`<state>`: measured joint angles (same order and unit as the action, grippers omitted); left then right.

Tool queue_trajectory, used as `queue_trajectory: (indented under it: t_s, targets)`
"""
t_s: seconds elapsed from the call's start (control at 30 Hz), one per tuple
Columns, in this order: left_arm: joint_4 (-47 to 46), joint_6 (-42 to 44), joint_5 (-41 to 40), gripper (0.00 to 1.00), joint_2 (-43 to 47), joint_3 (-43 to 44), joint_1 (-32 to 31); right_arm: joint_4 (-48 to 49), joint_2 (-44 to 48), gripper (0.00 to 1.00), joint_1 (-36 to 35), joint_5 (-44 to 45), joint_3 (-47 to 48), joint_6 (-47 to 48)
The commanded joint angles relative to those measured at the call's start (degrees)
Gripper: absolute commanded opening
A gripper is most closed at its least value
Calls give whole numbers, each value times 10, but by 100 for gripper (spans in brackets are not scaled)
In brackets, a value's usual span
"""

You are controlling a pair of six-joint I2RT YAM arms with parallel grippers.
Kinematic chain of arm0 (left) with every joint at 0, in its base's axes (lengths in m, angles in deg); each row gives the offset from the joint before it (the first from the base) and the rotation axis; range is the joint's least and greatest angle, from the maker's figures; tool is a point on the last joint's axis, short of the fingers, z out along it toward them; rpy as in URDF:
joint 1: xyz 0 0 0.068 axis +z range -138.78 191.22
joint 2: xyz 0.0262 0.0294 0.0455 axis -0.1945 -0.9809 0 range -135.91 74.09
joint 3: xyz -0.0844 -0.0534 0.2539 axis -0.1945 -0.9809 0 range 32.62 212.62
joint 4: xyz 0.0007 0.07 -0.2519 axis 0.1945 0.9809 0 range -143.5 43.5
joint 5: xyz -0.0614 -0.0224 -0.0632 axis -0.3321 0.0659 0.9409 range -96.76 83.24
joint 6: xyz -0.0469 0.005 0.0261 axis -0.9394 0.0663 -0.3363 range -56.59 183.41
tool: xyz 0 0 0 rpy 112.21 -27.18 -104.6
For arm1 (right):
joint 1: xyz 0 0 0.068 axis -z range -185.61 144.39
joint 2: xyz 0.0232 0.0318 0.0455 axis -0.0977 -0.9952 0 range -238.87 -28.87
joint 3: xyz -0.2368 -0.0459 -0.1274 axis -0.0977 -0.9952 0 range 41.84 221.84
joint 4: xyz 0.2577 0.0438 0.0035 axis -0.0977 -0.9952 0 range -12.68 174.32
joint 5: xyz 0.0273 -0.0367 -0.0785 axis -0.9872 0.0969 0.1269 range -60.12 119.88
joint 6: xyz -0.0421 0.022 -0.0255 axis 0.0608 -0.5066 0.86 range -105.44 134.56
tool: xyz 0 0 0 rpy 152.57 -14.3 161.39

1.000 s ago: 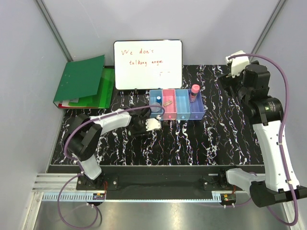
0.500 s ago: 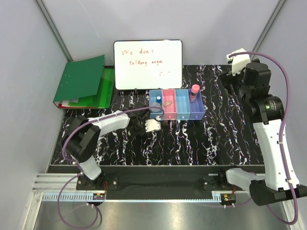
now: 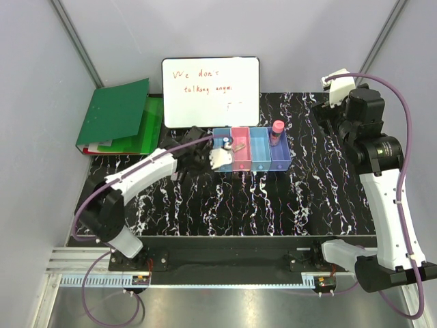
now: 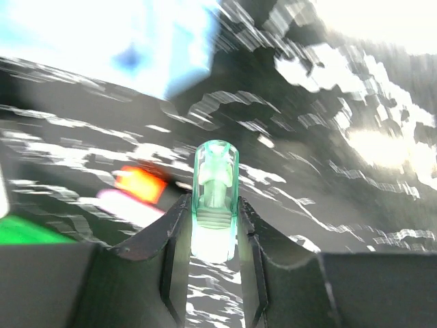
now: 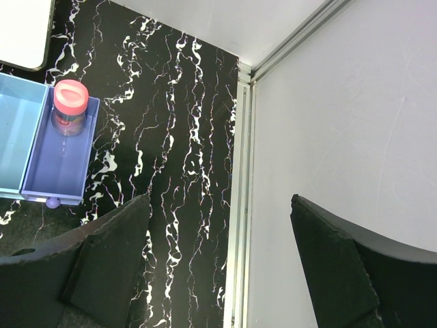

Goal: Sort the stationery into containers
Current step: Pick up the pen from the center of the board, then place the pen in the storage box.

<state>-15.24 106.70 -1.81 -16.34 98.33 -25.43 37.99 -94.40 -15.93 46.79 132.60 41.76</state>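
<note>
My left gripper hovers at the near left end of the row of four joined bins. In the left wrist view it is shut on a pale green marker that sticks out past the fingertips. The leftmost light blue bin holds a small blue-capped bottle. The pink bin holds a small pale piece. The purple bin holds a pink-capped bottle, also in the right wrist view. My right gripper is open and empty, high at the far right.
A whiteboard with red writing stands behind the bins. A green folder lies at the back left. A blurred orange and pink shape lies left of my left fingers. The right wall and its metal rail are close to my right gripper.
My left arm has stretched out and carried the green marker from the table in front of the bins back toward the leftmost bin. The right arm has barely moved.
</note>
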Motion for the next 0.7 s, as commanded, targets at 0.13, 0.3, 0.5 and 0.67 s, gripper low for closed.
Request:
queue_trajectory:
  t_s: [0.13, 0.3, 0.5, 0.67]
  targets:
    - [-2, -89, 25, 0, -17, 186, -3, 18, 5, 91, 2, 4, 15, -1]
    - [1, -122, -2, 0, -119, 311, -21, 19, 10, 91, 2, 17, 7, 7]
    - [0, -155, 2, 0, -223, 413, -45, 19, 17, 91, 2, 24, 0, 9]
    - [-3, -172, -3, 0, -299, 468, -55, 18, 16, 91, 2, 26, -1, 8]
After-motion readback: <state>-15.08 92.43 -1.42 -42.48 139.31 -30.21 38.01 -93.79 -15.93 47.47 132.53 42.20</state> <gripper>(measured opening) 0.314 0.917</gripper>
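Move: The left hand already holds the green pen, clear of the board; the pink compartment lies about 10 cm ahead, 14 cm to its right and 6 cm below. The left blue compartment is 10 cm ahead and 8 cm right, and the light blue one 10 cm ahead and 21 cm right, both equally low; the orange marker lies 5 cm ahead, 5 cm left and 8 cm below. From the right hand the pink compartment is some 7 cm ahead, 32 cm left and 36 cm below. With the green pen still pinched between its fingers, the left hand swings about 15 cm to the right and 10 cm forward, over the left blue compartment to the pink one, rising some 12 cm and then sinking about 5 cm as it arrives. The wrist tilts by some 15 to 20 degrees on the climb so that the fingertips lean more to the right, and the grip stays unchanged, with the pen held above the tray and not yet inside. ##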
